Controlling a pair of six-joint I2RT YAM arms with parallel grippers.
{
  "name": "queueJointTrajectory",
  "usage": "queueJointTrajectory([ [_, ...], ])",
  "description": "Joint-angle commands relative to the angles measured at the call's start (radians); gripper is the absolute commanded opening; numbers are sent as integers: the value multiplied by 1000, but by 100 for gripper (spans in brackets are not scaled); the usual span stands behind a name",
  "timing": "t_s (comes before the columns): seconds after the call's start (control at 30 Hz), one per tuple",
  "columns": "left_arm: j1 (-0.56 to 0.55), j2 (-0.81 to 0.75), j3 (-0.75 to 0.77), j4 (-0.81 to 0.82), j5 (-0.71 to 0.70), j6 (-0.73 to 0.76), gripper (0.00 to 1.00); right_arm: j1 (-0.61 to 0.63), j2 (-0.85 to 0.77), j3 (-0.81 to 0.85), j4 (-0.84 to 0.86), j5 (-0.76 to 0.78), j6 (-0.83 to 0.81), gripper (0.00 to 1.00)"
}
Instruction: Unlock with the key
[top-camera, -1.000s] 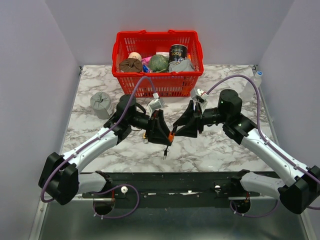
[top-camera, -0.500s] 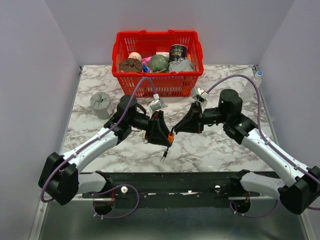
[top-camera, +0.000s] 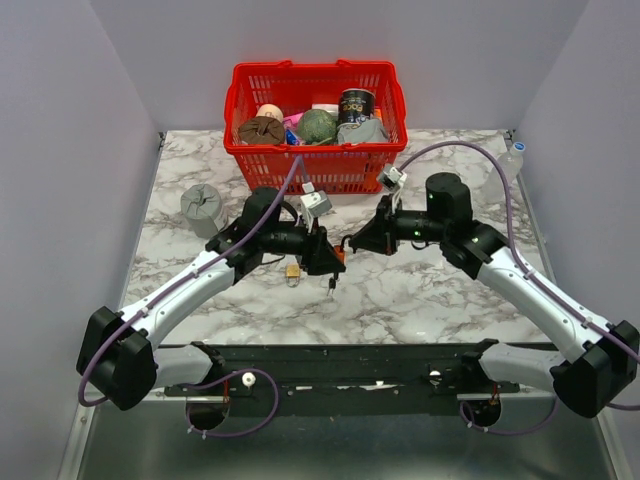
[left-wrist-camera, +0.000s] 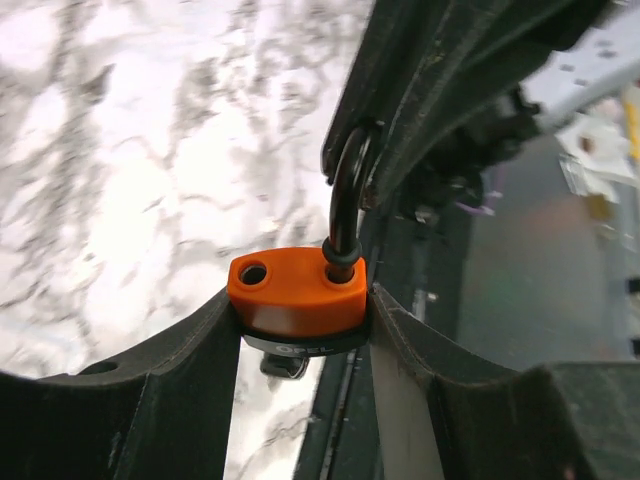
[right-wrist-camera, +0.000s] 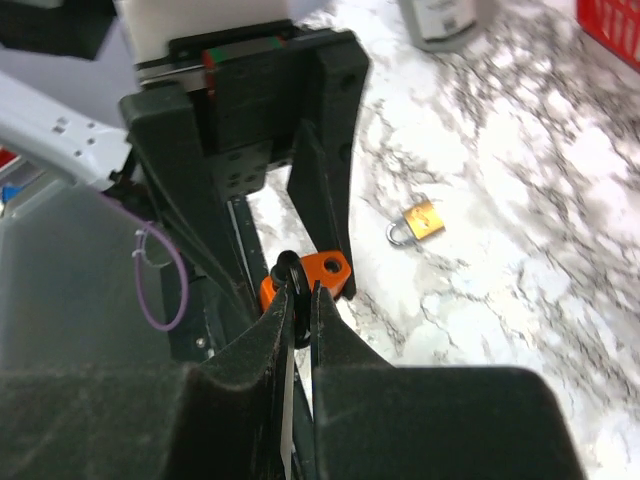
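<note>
My left gripper (left-wrist-camera: 300, 312) is shut on the body of the orange-and-black padlock (left-wrist-camera: 297, 290), one finger on each side. The black shackle (left-wrist-camera: 345, 190) rises from one hole in the orange top; the other hole is empty. In the right wrist view my right gripper (right-wrist-camera: 303, 292) is shut on that shackle (right-wrist-camera: 290, 270), next to the orange padlock (right-wrist-camera: 327, 270). The key (left-wrist-camera: 285, 365) shows as a black head sticking out under the padlock, and from above it hangs below the two grippers as the key (top-camera: 331, 286). The grippers meet at mid-table: left gripper (top-camera: 333, 262), right gripper (top-camera: 350, 246).
A small brass padlock (top-camera: 293, 271) lies on the marble beside my left gripper, also seen as the brass padlock (right-wrist-camera: 425, 220). A red basket (top-camera: 313, 70) full of items stands at the back. A grey container (top-camera: 203, 209) sits at the left, a clear bottle (top-camera: 513, 156) at the back right.
My right gripper has closed on the padlock's shackle. Both grippers have moved away from the near edge toward the basket, and the brass padlock has come into view beside the left gripper.
</note>
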Motion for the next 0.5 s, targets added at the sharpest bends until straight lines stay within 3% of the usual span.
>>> queueJointTrajectory([
  [0.0, -24, -12, 23, -67, -356, 30, 0, 8, 56, 47, -32, 98, 73, 1],
  [0.23, -74, -10, 34, -146, -633, 24, 0, 8, 142, 49, 12, 88, 166, 1],
  [0.47, -86, -4, 43, -169, -658, 35, 0, 8, 143, 29, 44, 139, 200, 1],
])
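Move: The orange padlock's body is already between the left fingers, its shackle in the right ones, so from the right hand the body lies some 3 cm to the left, 2 cm back and 2 cm lower. The key hangs from it about 3 cm back and 4 cm below the left hand. The brass padlock lies on the table roughly 6 cm ahead, 10 cm to the left and 15 cm below the left hand. The orange padlock and its shackle are carried together down and forward, about 5 cm each way, towards the table and the brass padlock, both hands easing off at the end. The left hand keeps its grip on the body, its fingers swinging forward and tipping down some 25 degrees; the right keeps pinching the shackle and turns about 15 degrees, mostly a roll. ##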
